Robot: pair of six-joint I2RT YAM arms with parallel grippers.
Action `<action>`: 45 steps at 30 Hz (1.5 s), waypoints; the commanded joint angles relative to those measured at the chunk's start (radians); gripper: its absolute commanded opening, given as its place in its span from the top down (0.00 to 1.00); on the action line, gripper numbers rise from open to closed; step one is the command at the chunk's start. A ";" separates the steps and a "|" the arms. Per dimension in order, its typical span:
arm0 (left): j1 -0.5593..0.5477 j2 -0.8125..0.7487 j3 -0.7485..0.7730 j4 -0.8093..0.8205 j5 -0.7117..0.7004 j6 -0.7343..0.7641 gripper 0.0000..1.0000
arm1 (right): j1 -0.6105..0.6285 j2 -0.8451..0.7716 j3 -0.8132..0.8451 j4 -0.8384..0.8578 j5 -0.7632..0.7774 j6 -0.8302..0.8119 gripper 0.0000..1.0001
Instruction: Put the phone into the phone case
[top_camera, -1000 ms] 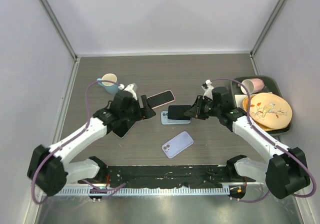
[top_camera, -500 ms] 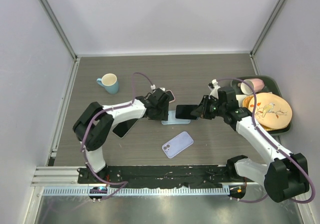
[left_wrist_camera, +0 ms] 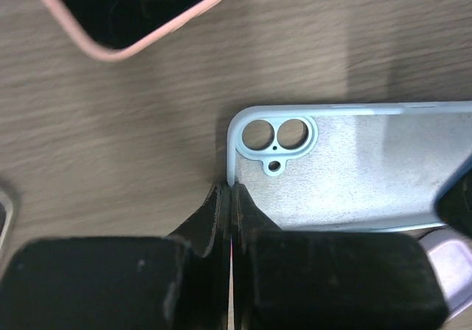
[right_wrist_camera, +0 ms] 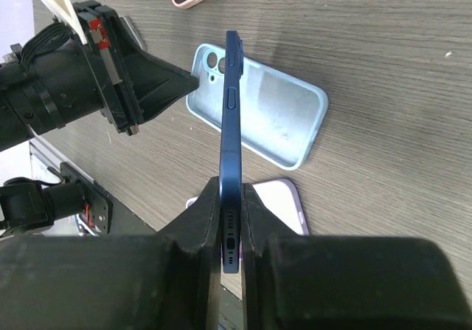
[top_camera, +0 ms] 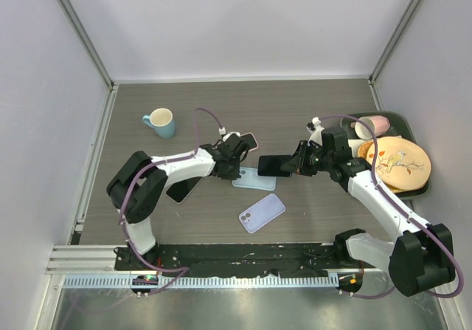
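Observation:
A light blue phone case (top_camera: pixel 254 180) lies open side up on the wooden table (top_camera: pixel 310 108), its camera holes (left_wrist_camera: pixel 276 134) toward my left gripper (top_camera: pixel 234 169). That gripper (left_wrist_camera: pixel 230 188) is shut on the thin wall at the case's short end. My right gripper (top_camera: pixel 295 164) is shut on a dark blue phone (top_camera: pixel 271 165), held on edge just above the case (right_wrist_camera: pixel 273 112). In the right wrist view the phone (right_wrist_camera: pixel 233 108) stands upright between the pads, port end down.
A lilac phone (top_camera: pixel 262 212) lies nearer the arms, and a pink-cased phone (left_wrist_camera: pixel 147 12) lies just beyond the left gripper. A dark phone (top_camera: pixel 181 190) lies at the left. A blue mug (top_camera: pixel 160 122) stands far left. A green tray (top_camera: pixel 404 117) with plate and cup is at the right.
My left arm swung in from the left to the case, and its jaws closed on the case's end wall. The case shifted slightly toward the arms. The right gripper keeps the phone.

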 commanded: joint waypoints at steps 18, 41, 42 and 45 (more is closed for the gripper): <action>0.001 -0.357 -0.250 -0.140 -0.141 -0.182 0.36 | 0.013 0.013 -0.026 0.224 -0.200 0.099 0.99; 0.012 -0.810 -0.360 -0.230 -0.230 -0.230 0.21 | 0.249 0.361 -0.052 0.666 -0.253 0.325 0.99; 0.012 -0.810 -0.360 -0.232 -0.230 -0.228 0.21 | 0.249 0.377 -0.051 0.668 -0.254 0.328 0.99; 0.012 -0.796 -0.360 -0.237 -0.236 -0.224 0.21 | 0.251 0.441 -0.054 0.721 -0.282 0.358 0.99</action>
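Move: The left fingers pinch the middle of the blue case's left short edge, so the case's middle lies some 8 cm to their right and 1 cm back. From that hand the pink-cased phone is about 14 cm ahead and 2 cm right, the purple case 16 cm back and 11 cm right, the loose black phone 16 cm left and 1 cm back. The right hand holds the dark blue phone; the blue case's middle is roughly 12 cm left of it, 4 cm ahead, 11 cm below. Leftwards and back, the left hand drags the blue case by its edge about 8 cm left and 5 cm towards the bases, opens wide to let go, then rises about 10 cm clear, drifting farther left. The right hand keeps its pinch on the phone and carries it some 12 cm left, slowly at first, then sinking 4 cm over the case while turning counter-clockwise about 15 degrees. ##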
